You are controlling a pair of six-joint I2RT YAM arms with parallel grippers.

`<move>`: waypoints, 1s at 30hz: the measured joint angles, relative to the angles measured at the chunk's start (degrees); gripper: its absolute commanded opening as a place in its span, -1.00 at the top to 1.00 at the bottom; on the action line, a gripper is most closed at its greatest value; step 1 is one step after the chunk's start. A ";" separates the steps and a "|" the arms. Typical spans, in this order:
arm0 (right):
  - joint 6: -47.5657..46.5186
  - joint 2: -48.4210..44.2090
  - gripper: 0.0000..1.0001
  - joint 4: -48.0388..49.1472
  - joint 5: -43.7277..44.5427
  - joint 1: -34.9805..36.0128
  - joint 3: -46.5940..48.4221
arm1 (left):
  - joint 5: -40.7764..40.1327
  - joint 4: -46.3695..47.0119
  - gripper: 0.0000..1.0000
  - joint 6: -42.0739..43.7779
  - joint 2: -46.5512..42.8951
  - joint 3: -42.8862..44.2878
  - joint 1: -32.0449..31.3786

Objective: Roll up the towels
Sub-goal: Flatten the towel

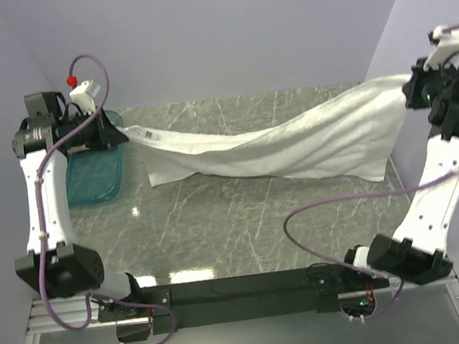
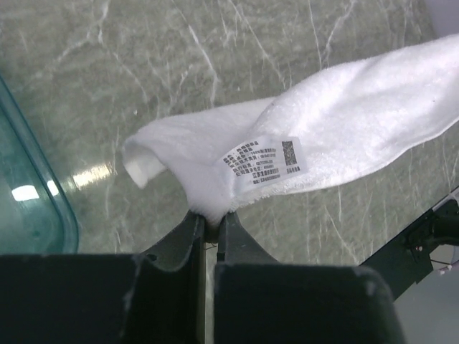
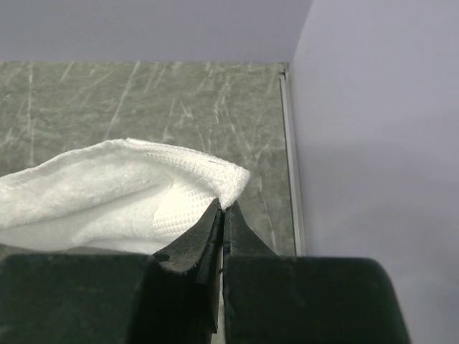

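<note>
A large white towel (image 1: 293,144) hangs stretched between both arms above the marble table, sagging in the middle onto the surface. My left gripper (image 2: 212,217) is shut on its left corner, beside the small printed label (image 2: 263,161). In the top view that gripper (image 1: 116,133) sits at the far left by the tray. My right gripper (image 3: 223,208) is shut on the towel's right corner (image 3: 229,183), raised at the far right (image 1: 409,89). No pink towel shows.
A teal translucent tray (image 1: 95,175) lies at the left, partly under my left arm, its rim (image 2: 50,208) close to the gripper. The lavender side wall (image 3: 373,129) stands just right of my right gripper. Bare marble table (image 1: 244,228) lies in front of the towel.
</note>
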 measured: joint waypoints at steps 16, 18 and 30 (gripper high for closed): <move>-4.39 -21.40 1.00 -3.63 2.80 -4.04 -8.96 | -2.60 -3.54 0.99 -1.92 -20.15 -4.96 1.36; -4.33 -19.43 1.00 -3.65 2.01 -4.04 -8.59 | -2.69 -3.37 0.99 -2.64 -19.15 -4.68 1.40; 1.75 14.75 1.00 -3.65 4.46 10.78 4.83 | -7.04 2.16 0.99 -6.73 7.63 6.43 -3.87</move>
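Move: Both hands hold the white towel up off the table by its end corners. Its sagging middle is roughly 34 cm to the left hand's right, level with it in reach and about 12 cm lower; from the right hand it is some 34 cm to the left, 2 cm farther out and 22 cm lower. The teal tray's centre stands about 22 cm ahead of the left hand, 18 cm to its left and 29 cm below. Still pinching the towel's corners, both hands jerk it back towards the bases by about 10 cm, the left also lifting some 5 cm and the right rising slightly at the end. They then reverse and fling it forward and down, the left about 13 cm, the right some 18 cm forward and 10 cm down, its fingers tipping downwards. Grips stay shut. ##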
